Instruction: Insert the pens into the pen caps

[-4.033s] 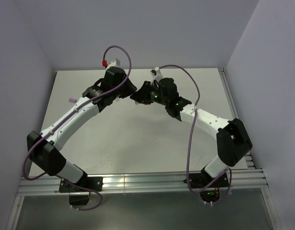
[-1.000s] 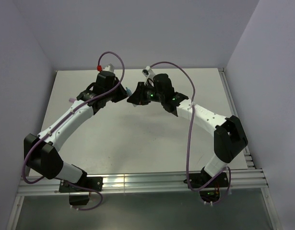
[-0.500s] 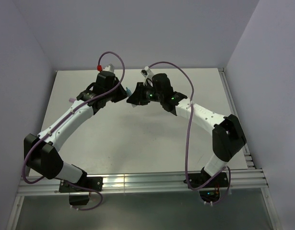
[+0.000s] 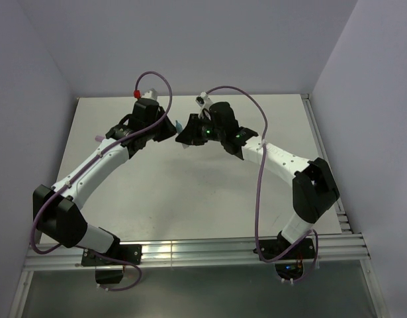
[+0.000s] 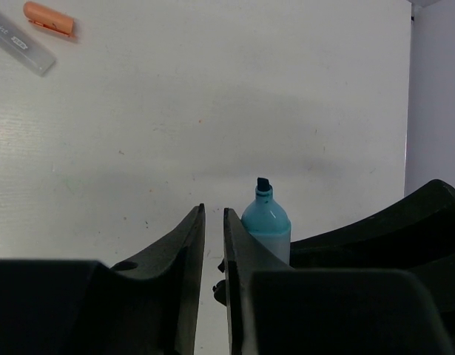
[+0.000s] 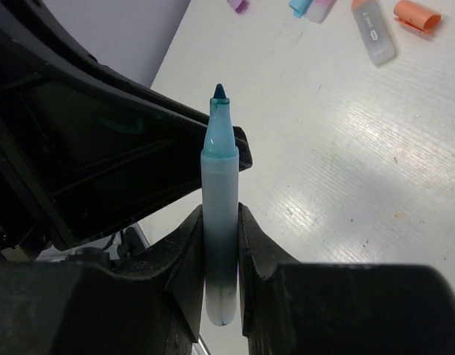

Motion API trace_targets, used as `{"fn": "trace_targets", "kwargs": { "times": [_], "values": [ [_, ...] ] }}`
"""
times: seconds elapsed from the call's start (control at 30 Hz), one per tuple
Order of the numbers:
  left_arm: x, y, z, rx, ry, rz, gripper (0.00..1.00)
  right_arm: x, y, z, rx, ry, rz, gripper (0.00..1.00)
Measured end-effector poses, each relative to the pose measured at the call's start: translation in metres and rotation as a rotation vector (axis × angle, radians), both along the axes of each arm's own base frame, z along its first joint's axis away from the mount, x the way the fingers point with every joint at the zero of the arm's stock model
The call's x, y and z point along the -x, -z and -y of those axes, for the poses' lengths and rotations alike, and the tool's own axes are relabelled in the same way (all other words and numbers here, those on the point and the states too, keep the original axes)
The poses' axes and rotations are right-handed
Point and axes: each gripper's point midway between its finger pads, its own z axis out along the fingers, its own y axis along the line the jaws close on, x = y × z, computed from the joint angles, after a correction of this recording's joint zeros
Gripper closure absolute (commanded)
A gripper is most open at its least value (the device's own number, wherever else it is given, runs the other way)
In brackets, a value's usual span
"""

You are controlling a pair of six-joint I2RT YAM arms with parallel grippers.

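Note:
In the right wrist view my right gripper (image 6: 221, 211) is shut on the light blue pen (image 6: 220, 170), which points tip up toward the left gripper's dark body. The left wrist view shows my left gripper (image 5: 214, 211) with its jaws a narrow slit apart and nothing between them. That same blue pen (image 5: 265, 218) stands just outside its right finger (image 5: 245, 251). From above, the two grippers meet at the table's far middle, with the pen (image 4: 179, 124) between them. On the table lie a blue cap (image 6: 297, 7), a pink pen (image 6: 321, 7), a pink cap (image 6: 237, 4), a clear pen (image 6: 375, 33) and an orange cap (image 6: 417, 15).
The orange cap (image 5: 49, 18) and the clear pen (image 5: 16, 46) lie at the far left of the left wrist view. A small pink piece (image 4: 97, 138) shows beside the left arm. Grey walls close the table (image 4: 190, 199) at back and sides; a rail runs along the near edge.
Since four seconds ago both grippers have moved only slightly left. Over the last second the arms hardly move, and the blue pen tip now shows between them.

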Motion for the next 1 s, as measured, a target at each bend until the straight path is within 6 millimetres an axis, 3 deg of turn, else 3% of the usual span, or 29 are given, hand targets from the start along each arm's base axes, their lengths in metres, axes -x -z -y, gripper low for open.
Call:
{"fn": "trace_targets", "kwargs": {
  "times": [0.2, 0.4, 0.5, 0.6, 0.73, 0.87, 1.0],
  "values": [
    [-0.001, -0.001, -0.002, -0.009, -0.014, 0.008, 0.61, -0.008, 0.002, 0.007, -0.005, 0.059, -0.041, 1.00],
    [-0.005, -0.003, -0.016, -0.048, -0.061, 0.029, 0.60, -0.020, -0.001, 0.034, -0.032, 0.135, -0.074, 1.00],
    [-0.017, 0.000, -0.044, -0.086, -0.124, 0.030, 0.58, -0.028, -0.003, 0.056, -0.041, 0.182, -0.076, 1.00],
    [-0.040, 0.009, -0.094, -0.139, -0.230, 0.014, 0.55, -0.031, -0.004, 0.073, -0.048, 0.214, -0.072, 1.00],
    [-0.081, 0.034, -0.159, -0.236, -0.341, -0.043, 0.54, -0.027, -0.004, 0.077, -0.054, 0.204, -0.075, 1.00],
    [-0.128, 0.060, -0.195, -0.328, -0.359, -0.082, 0.49, -0.024, -0.002, 0.077, -0.056, 0.183, -0.079, 1.00],
    [-0.161, 0.089, -0.212, -0.418, -0.338, -0.125, 0.50, -0.023, -0.001, 0.079, -0.059, 0.168, -0.082, 1.00]
  ]
}}
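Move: The blue cap lies on the table about 18 cm ahead of the left hand, 23 cm to its left and 22 cm below. At that same depth below the left hand, the pink pen is some 21 cm ahead and 20 cm left, the orange pen 17 ahead and 12 left. From the right hand, which already holds the teal pen, the blue cap is roughly 22 cm ahead, 26 cm left and 21 cm below. The teal pen, still pinched in the right fingers, is drawn some 8 cm to the right and slightly forward, away from the left hand, which opens its empty fingers to about half. The left hand swings left and forward, some 27 cm across, sinking about 9 cm in the later part, towards the blue cap, turning counter-clockwise with its left side rising; it touches nothing yet. ##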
